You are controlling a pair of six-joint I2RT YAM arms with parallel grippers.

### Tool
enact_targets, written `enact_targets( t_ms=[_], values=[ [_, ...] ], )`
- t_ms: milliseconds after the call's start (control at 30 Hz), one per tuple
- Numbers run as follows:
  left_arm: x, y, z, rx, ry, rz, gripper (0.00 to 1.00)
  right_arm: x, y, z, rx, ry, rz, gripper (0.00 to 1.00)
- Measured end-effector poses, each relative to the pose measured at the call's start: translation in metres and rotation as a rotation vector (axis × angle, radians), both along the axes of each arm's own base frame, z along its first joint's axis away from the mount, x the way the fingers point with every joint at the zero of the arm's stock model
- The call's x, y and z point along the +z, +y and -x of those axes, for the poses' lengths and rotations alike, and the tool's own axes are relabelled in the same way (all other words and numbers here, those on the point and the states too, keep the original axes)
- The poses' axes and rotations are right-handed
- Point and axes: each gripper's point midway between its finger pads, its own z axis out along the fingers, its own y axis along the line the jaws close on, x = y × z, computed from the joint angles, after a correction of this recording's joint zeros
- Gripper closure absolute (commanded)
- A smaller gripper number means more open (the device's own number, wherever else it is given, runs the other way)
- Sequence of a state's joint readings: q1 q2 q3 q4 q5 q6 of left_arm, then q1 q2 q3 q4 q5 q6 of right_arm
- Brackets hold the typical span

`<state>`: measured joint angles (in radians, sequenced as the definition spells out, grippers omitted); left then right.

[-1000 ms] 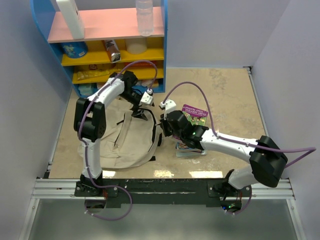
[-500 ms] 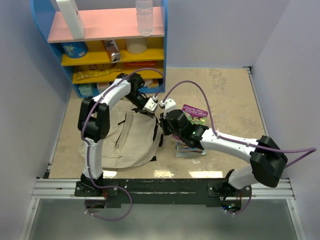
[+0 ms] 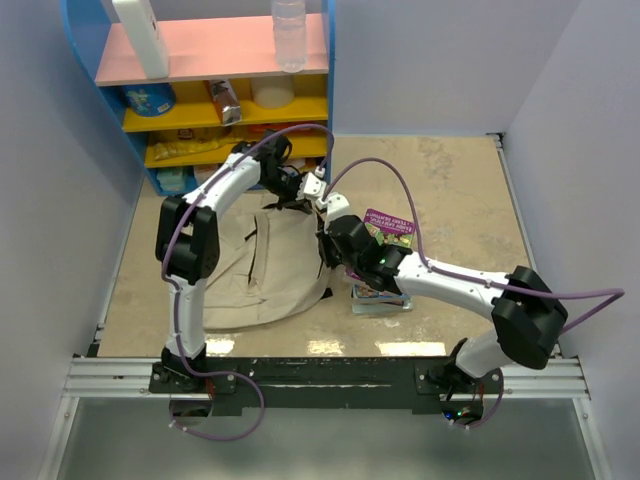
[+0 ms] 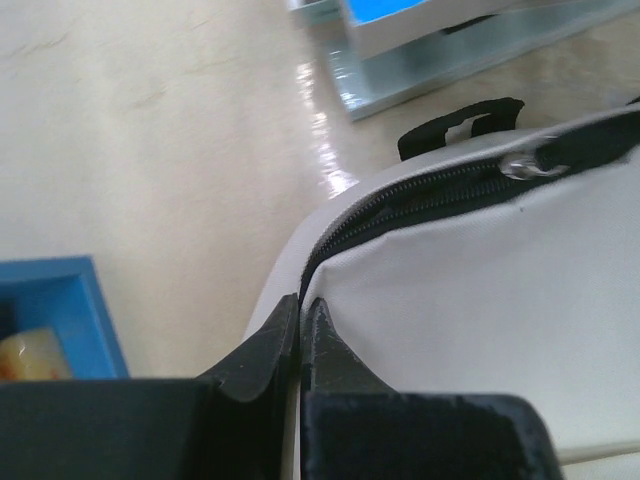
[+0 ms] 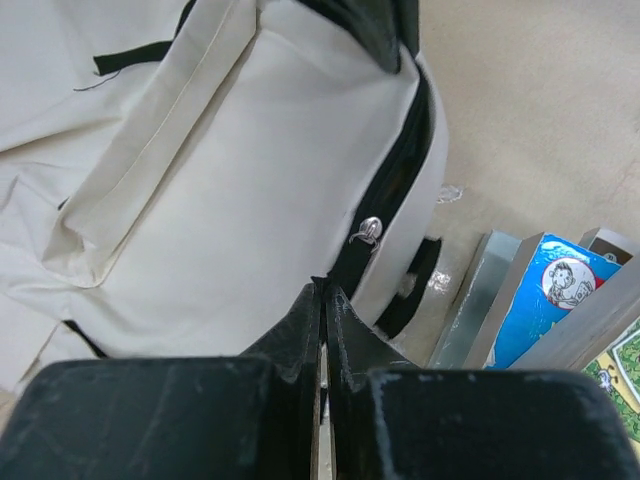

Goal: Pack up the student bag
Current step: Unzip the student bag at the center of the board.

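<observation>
The student bag [image 3: 270, 275], beige with black zippers, lies on the table left of centre, its top end drawn up between both arms. My left gripper [image 3: 300, 205] is shut on the bag's fabric edge at the zipper line [image 4: 400, 200]; the fingertips [image 4: 290, 320] pinch it in the left wrist view. My right gripper [image 3: 325, 258] is shut on the black zipper band at the bag's right side, just below a silver zipper pull [image 5: 370, 230]. The bag's cream panel [image 5: 230, 200] fills the left and middle of the right wrist view.
A blue shelf unit [image 3: 230, 110] with yellow and pink boards stands at the back left, holding snacks and a clear bottle [image 3: 288, 35]. A stack of books [image 3: 380, 293] and a purple book [image 3: 392, 228] lie just right of the bag. Walls close in both sides.
My left gripper has moved right to the bag's top and gone from open to shut on its edge. The bag's top has been pulled up and rightwards. The right gripper has kept its grip.
</observation>
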<state>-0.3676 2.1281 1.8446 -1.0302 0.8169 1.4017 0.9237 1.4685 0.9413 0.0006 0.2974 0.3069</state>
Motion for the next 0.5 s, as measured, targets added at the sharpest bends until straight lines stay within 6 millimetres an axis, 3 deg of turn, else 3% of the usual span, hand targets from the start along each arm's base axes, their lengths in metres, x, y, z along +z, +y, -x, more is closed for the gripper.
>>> enact_targets(
  t_ms=[300, 500],
  values=[
    [0.008, 0.01, -0.059, 0.278, -0.031, -0.023, 1.0, -0.007, -0.003, 0.002, -0.011, 0.022, 0.019, 1.0],
    [0.005, 0.018, -0.067, 0.34, -0.004, -0.017, 1.0, 0.0, -0.011, 0.008, -0.014, 0.021, 0.012, 1.0]
  ],
)
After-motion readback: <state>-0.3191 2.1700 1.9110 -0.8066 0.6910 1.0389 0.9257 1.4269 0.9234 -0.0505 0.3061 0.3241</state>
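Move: The left hand already grips the bag's edge at the zipper's far end; the shelf's front right corner, towards which it is taken, lies about 10 cm ahead and 5 cm to its right, and the zipper slider some 7 cm back and 4 cm right. The right hand already holds the black strap, with the slider about 3 cm straight ahead of it; the book stack stands roughly 13 cm to its right and 3 cm back. Keeping its pinch on the bag edge at the end of the zipper, the left hand draws that edge forward about 6.5 cm towards the shelf corner, drifting a little left and easing off at the end, while its wrist turns nearly 20 degrees counter-clockwise. Against this the right hand keeps its shut grip on the black strap by the slider, dipping slightly, then shifting about a centimetre back and right. ##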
